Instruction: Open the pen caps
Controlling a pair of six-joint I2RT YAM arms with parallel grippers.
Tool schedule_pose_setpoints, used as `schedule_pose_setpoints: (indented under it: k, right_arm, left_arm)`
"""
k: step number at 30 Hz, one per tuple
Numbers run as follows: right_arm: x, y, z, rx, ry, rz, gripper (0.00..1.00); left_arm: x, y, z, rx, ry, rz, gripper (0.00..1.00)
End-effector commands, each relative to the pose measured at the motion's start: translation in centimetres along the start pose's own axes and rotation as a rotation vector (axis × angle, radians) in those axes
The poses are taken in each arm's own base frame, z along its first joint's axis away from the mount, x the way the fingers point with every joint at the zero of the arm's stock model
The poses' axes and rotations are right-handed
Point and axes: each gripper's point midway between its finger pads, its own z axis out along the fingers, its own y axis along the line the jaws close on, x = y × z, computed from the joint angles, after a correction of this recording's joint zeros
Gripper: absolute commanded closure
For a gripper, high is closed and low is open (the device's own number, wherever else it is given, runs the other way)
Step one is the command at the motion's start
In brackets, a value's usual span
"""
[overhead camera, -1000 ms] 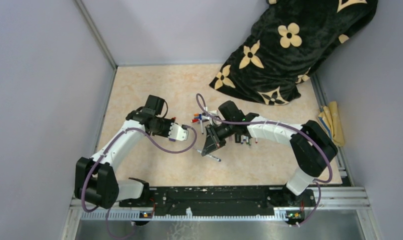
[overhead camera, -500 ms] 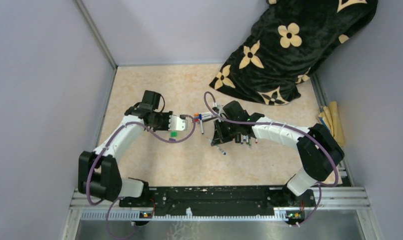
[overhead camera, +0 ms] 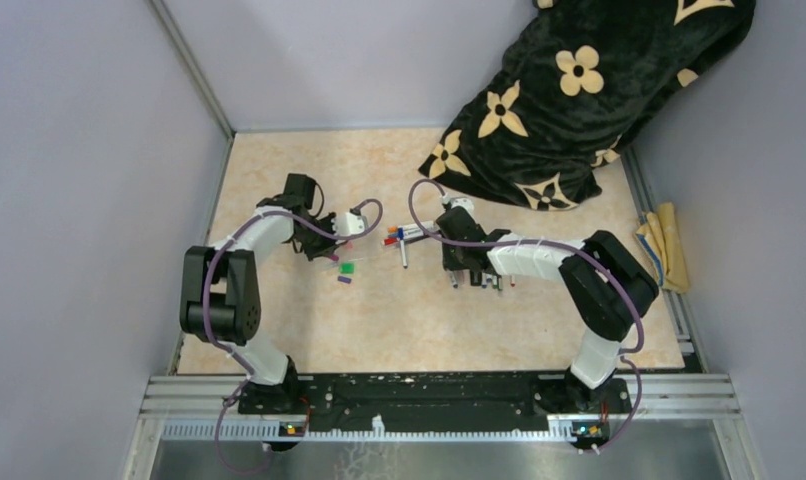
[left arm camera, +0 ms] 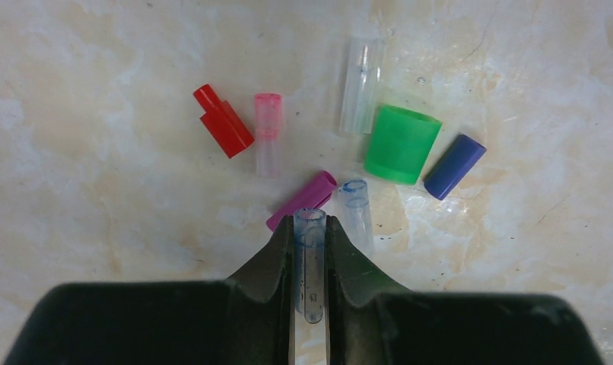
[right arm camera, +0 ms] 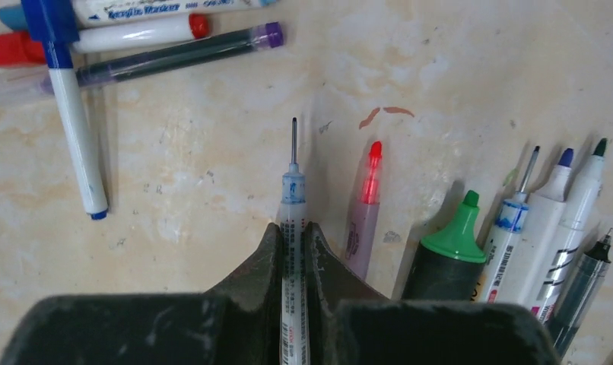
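Observation:
Above a scatter of loose pen caps hangs my left gripper (left arm camera: 310, 228) (overhead camera: 329, 250), shut on a clear, blue-tinted cap (left arm camera: 310, 262). On the table under it lie a red cap (left arm camera: 222, 120), a pink-rimmed clear cap (left arm camera: 268, 133), a clear cap (left arm camera: 361, 84), a wide green cap (left arm camera: 401, 144), a blue cap (left arm camera: 455, 166), a magenta cap (left arm camera: 303, 199) and a blue-rimmed clear cap (left arm camera: 356, 213). My right gripper (right arm camera: 293, 228) (overhead camera: 456, 268) is shut on an uncapped white pen (right arm camera: 293, 190) with a fine tip, low over the table.
Right of the held pen lie uncapped pens: a red-tipped one (right arm camera: 366, 205), a thick green marker (right arm camera: 449, 251) and several slim ones (right arm camera: 562, 213). Capped pens (right arm camera: 136, 34) lie at the far left. A black floral cloth (overhead camera: 579, 90) covers the back right corner.
The grippers were close together at mid-table and have drawn apart. The left went down over the cap pile; the right carried its pen back beside the row of uncapped pens.

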Motion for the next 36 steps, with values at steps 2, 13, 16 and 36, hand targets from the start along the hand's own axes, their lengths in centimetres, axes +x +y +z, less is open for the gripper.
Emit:
schedule_pose_setpoints:
  k: [2, 13, 16, 36]
  right_arm:
    - [-2.1, -0.9, 1.0, 0.076, -0.109, 0.049, 1.00]
    - [-0.6, -3.7, -0.3, 0.168, -0.117, 0.012, 0.75]
    - [-1.3, -3.6, -1.0, 0.159, -0.135, 0.017, 0.67]
    - [-9.6, 7.9, -3.6, -0.087, -0.244, -0.047, 0.58]
  left_arm:
    - [0.1, -1.7, 1.2, 0.040, -0.031, -0.044, 0.86]
    - [-1.3, -3.5, 0.1, 0.116, -0.093, -0.055, 0.52]
    - [-2.0, -3.3, -0.6, 0.119, -0.109, -0.062, 0.49]
    - [-10.3, 2.3, -11.7, -0.050, -0.302, -0.169, 0.01]
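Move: The left gripper holds a clear cap. Its laying spot is about 2 cm back, 1 cm right and 4 cm below, just behind the other clear cap (1 cm back, 1 right); the purple cap is 1 cm ahead, 1 right, the green cap 2 back, 4 right. The right gripper holds the uncapped pen, its spot 2 cm right and 2 below; the pink pen lies 5 cm right and level, the green highlighter 7 right and 1 back, the blue-capped marker 9 left and 3 ahead. Bring the left gripper back about 3 cm and slightly down, opening to let the clear cap go beside its twin, then lift it some 14 cm, drawing forward and right as it opens wide. Ease the right gripper forward and right to the pink pen's left side, part the fingers to release the pen, then raise it about 10 cm, swinging left and forward. ##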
